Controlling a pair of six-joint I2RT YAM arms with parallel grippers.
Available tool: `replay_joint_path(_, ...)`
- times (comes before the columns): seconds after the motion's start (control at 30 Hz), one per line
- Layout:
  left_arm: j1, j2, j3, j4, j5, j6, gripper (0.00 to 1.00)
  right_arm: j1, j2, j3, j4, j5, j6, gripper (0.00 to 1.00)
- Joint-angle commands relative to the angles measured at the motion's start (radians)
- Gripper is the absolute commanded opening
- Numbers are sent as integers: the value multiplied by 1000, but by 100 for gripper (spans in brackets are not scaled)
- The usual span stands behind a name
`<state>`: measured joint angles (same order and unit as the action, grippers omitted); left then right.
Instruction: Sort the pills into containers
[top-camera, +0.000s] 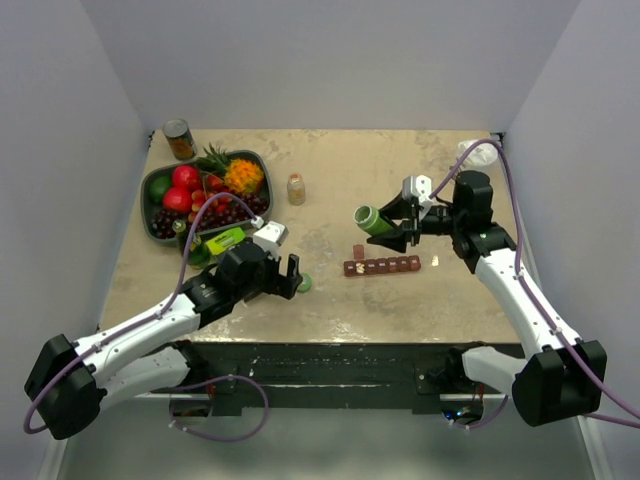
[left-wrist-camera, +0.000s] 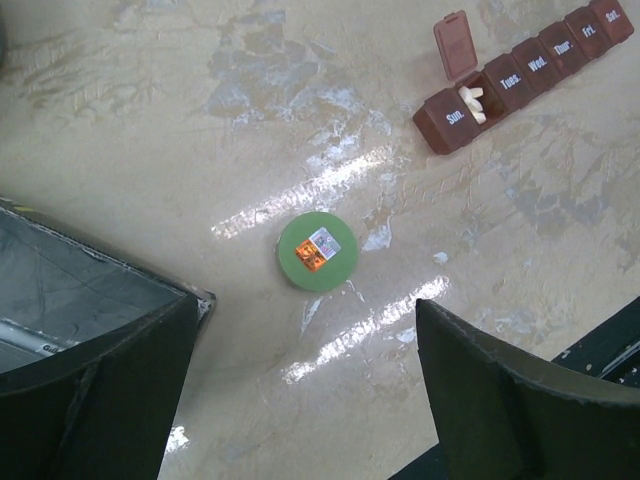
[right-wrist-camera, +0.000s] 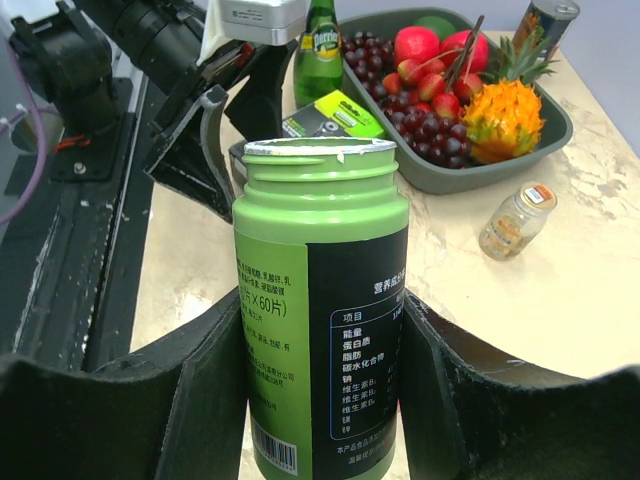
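The containers (top-camera: 382, 266) are a dark red-brown strip of day-marked compartments (left-wrist-camera: 530, 70) lying in the middle of the table. One lid (left-wrist-camera: 455, 45) stands open, and white pills (left-wrist-camera: 473, 100) lie in that compartment. My right gripper (top-camera: 395, 228) is shut on a green pill bottle (top-camera: 375, 220), uncapped, tipped with its mouth to the left, just beyond the strip. The right wrist view shows the bottle (right-wrist-camera: 320, 300) pinched between both fingers. The green cap (left-wrist-camera: 316, 252) lies flat on the table. My left gripper (top-camera: 290, 275) hangs open over the table just short of the cap, holding nothing (left-wrist-camera: 305, 315).
A dark fruit tray (top-camera: 160, 185) stands at the back left, with a can (top-camera: 180, 139) behind it. A small glass jar (top-camera: 296, 189) stands right of the tray. A green glass bottle (right-wrist-camera: 320, 40) leans at the tray's near end. A white bit (top-camera: 434, 261) lies right of the strip.
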<state>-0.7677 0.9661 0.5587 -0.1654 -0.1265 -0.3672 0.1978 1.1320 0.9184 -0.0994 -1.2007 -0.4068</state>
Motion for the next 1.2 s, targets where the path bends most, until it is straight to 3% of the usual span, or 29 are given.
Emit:
replay_joint_path(0.0, 2, 23, 14, 33, 31, -33, 94, -1, -6, 5, -80, -53, -134, 0)
replay_joint_path(0.17, 2, 39, 18, 49, 47, -22, 95, -3, -6, 14, -164, -66, -240, 1)
replay_joint_path(0.67, -4, 117, 43, 47, 53, -29, 93, -3, 8, 5, -171, -66, -256, 0)
replay_joint_path(1.17, -90, 267, 129, -29, -61, -12, 92, -3, 14, 4, -174, -66, -259, 0)
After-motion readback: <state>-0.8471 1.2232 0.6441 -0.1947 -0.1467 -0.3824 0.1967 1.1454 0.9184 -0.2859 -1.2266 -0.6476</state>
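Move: The green lid lies flat on the table about 4 cm ahead of the open left hand, 4 cm to its right and some 9 cm below. The pill organizer's middle is about 18 cm to the right of the lid and 4 cm farther out; the black box lies about 13 cm to the lid's left, roughly level with it. From the right hand, holding the green bottle, the lid is some 15 cm left, 1 cm ahead and 24 cm down. The green lid is approached from above by the left hand, which sinks about 4.5 cm with a pause partway and shifts some 2.5 cm right in the later part. Its fingers stay wide open, without reaching the lid, while the wrist tips and rolls about 10 degrees. The right hand keeps its grip on the bottle, easing down about 2.5 cm and slightly back before holding nearly still. ##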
